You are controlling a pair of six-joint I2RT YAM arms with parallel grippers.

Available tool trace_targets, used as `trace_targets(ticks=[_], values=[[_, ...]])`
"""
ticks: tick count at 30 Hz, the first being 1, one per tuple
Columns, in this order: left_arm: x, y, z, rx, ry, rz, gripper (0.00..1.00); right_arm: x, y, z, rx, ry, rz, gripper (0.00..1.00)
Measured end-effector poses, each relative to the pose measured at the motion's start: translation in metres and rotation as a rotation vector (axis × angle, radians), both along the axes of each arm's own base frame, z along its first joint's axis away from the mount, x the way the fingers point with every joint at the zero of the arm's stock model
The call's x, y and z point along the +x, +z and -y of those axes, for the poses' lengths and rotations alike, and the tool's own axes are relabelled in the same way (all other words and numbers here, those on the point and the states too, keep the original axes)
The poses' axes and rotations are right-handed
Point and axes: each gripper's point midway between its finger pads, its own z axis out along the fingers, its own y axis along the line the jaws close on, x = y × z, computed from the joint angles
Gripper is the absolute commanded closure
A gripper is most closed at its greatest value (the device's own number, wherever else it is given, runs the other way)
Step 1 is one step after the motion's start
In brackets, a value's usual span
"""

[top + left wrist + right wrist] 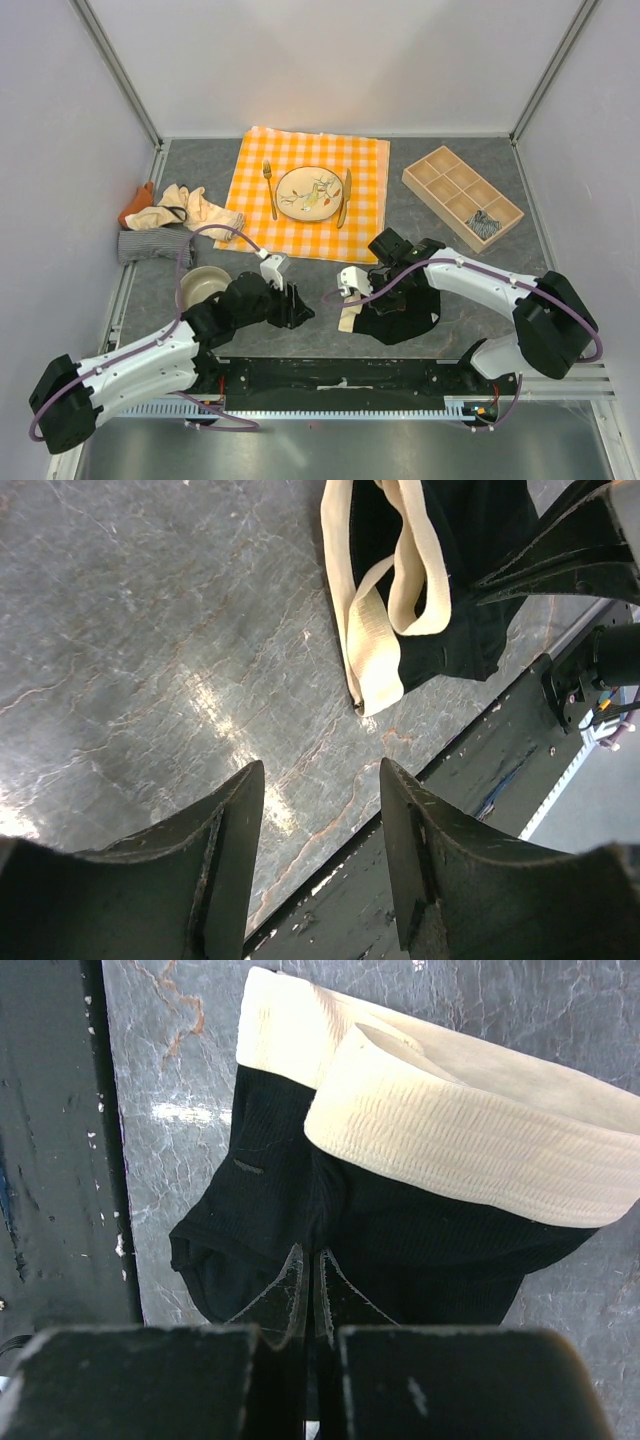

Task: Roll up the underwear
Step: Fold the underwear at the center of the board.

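A black underwear with a cream band [470, 1140] lies bunched on the grey table just in front of the arm bases [352, 312]. My right gripper [310, 1252] is shut on a fold of its black cloth [270, 1210]; in the top view it [385, 308] sits low over the garment. My left gripper [320, 775] stands open and empty over the table edge, the garment [440, 590] a little beyond it. More underwear, cream [185, 208], orange [135, 205] and striped [150, 245], is heaped at the left wall. Another striped one [485, 223] lies in the wooden box.
An orange-and-white checked tablecloth [365, 165] at the back centre carries a plate [310, 193], fork [268, 187] and knife [345, 197]. A wooden compartment box [450, 180] stands back right. A bowl [205, 285] sits by the left arm. A black rail [480, 770] runs along the near edge.
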Motion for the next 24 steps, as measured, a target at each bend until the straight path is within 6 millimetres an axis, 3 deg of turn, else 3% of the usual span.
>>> trace_targets(ticks=[7, 16, 20, 24], values=[[0.000, -0.010, 0.015, -0.019, -0.032, -0.047, 0.44, -0.003, 0.001, -0.004, 0.008, 0.042, 0.016, 0.97], [0.005, -0.012, 0.050, -0.090, -0.097, -0.112, 0.44, 0.000, 0.021, -0.007, 0.062, 0.069, 0.089, 0.99], [0.007, -0.012, 0.062, -0.126, -0.112, -0.128, 0.61, 0.007, 0.024, -0.004, 0.075, 0.033, 0.090, 1.00], [0.014, -0.008, 0.071, -0.171, -0.103, -0.114, 0.75, 0.035, 0.041, 0.001, 0.126, -0.102, 0.089, 1.00]])
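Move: With its nearly shut fingers on a ridge of black cloth, the right hand has the folded-over cream waistband flap about 5 cm ahead and 5 cm to its left, at about cloth height; the near corner of the checkered cloth is some 9 cm ahead and 2 cm left. From the left hand, the near end of the waistband lies roughly 9 cm right, 2 cm back and 6 cm below, and that flap about 12 cm right, 5 cm ahead and 5 cm below. Sweeping about 7 cm to the right towards the near end of the waistband, the left hand sinks a centimetre, rolls and tips some 10 degrees, and late on narrows its half-open fingers. The right hand keeps its pinch on the black cloth, at first almost staying put, then rising about 4 cm and drawing the cloth some 3.5 cm forward towards the checkered cloth. ##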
